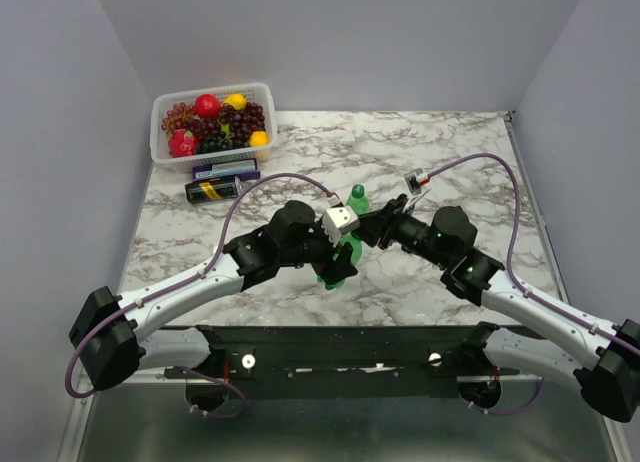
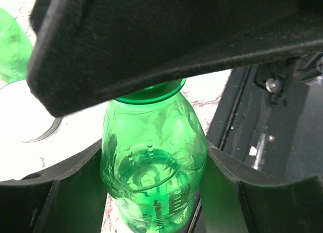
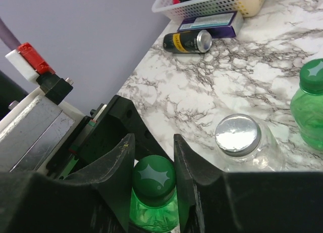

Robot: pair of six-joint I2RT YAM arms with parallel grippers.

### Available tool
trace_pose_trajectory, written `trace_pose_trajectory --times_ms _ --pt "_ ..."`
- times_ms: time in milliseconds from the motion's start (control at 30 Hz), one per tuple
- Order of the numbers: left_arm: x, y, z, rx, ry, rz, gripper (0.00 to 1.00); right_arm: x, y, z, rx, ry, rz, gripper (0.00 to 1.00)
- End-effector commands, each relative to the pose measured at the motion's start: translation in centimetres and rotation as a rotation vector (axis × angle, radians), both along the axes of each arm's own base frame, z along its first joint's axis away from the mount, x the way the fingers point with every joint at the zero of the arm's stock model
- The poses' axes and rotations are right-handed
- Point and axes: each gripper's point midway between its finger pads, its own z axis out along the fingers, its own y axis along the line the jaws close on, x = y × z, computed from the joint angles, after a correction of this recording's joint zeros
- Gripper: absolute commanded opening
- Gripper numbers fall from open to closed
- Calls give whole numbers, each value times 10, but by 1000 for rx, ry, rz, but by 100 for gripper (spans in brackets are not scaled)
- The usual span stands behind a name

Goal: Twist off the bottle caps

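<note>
A translucent green bottle (image 2: 151, 162) stands upright between my left gripper's fingers (image 2: 70, 187), and the left gripper (image 2: 154, 175) is shut on its body. From above, that bottle (image 1: 341, 260) sits at the table's middle, where both arms meet. Its dark green cap (image 3: 154, 176) is pinched between the two fingers of my right gripper (image 3: 154, 165), which touch it on both sides. A second green bottle (image 3: 309, 109) with its cap (image 3: 315, 74) on stands behind the held one. A squat clear bottle (image 3: 252, 152) with a silvery cap (image 3: 237, 134) stands beside the held one.
A white basket (image 1: 162, 150) of toy fruit sits at the back left. In front of it lie a flat purple box (image 1: 225, 167) and a dark can with a yellow label (image 1: 212, 190), on its side. The second green bottle (image 1: 357, 198) stands just behind the grippers.
</note>
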Motion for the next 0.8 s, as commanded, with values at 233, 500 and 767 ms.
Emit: trace_pose_trajectory --times_ms 233,500,767 --pt "-36 -24 39 -194 37 -254 2 -54 -15 40 80 -301 415 27" --pt "-38 -25 32 -198 99 -277 2 -61 -27 48 53 -341 403 27" --pt "-26 -19 40 -196 15 -206 2 -21 -67 52 -66 -285 75 27"
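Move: My right pads already pinch the green cap, while my left hand keeps the bottle's body, its middle about 4 cm back, 4 cm left and 7 cm below the right hand. From that hand, the metal-lidded jar stands some 12 cm ahead, 3 cm left and 14 cm down; the other green bottle is roughly 19 cm ahead, 1 cm right and 12 cm down. From my left hand, the pinched cap lies about 4 cm forward, 4 cm right and 7 cm up. Keeping the cap pinched, I twist my right hand counter-clockwise about 20 degrees while my left turns the bottle about 13 degrees clockwise, both hands drawing back and rising. My right hand tips up and lifts about 5 cm, going back and then right, easing slightly forward at the end, away from the bottle neck. My left goes back 3 cm, a little right and up, its grip unchanged. ##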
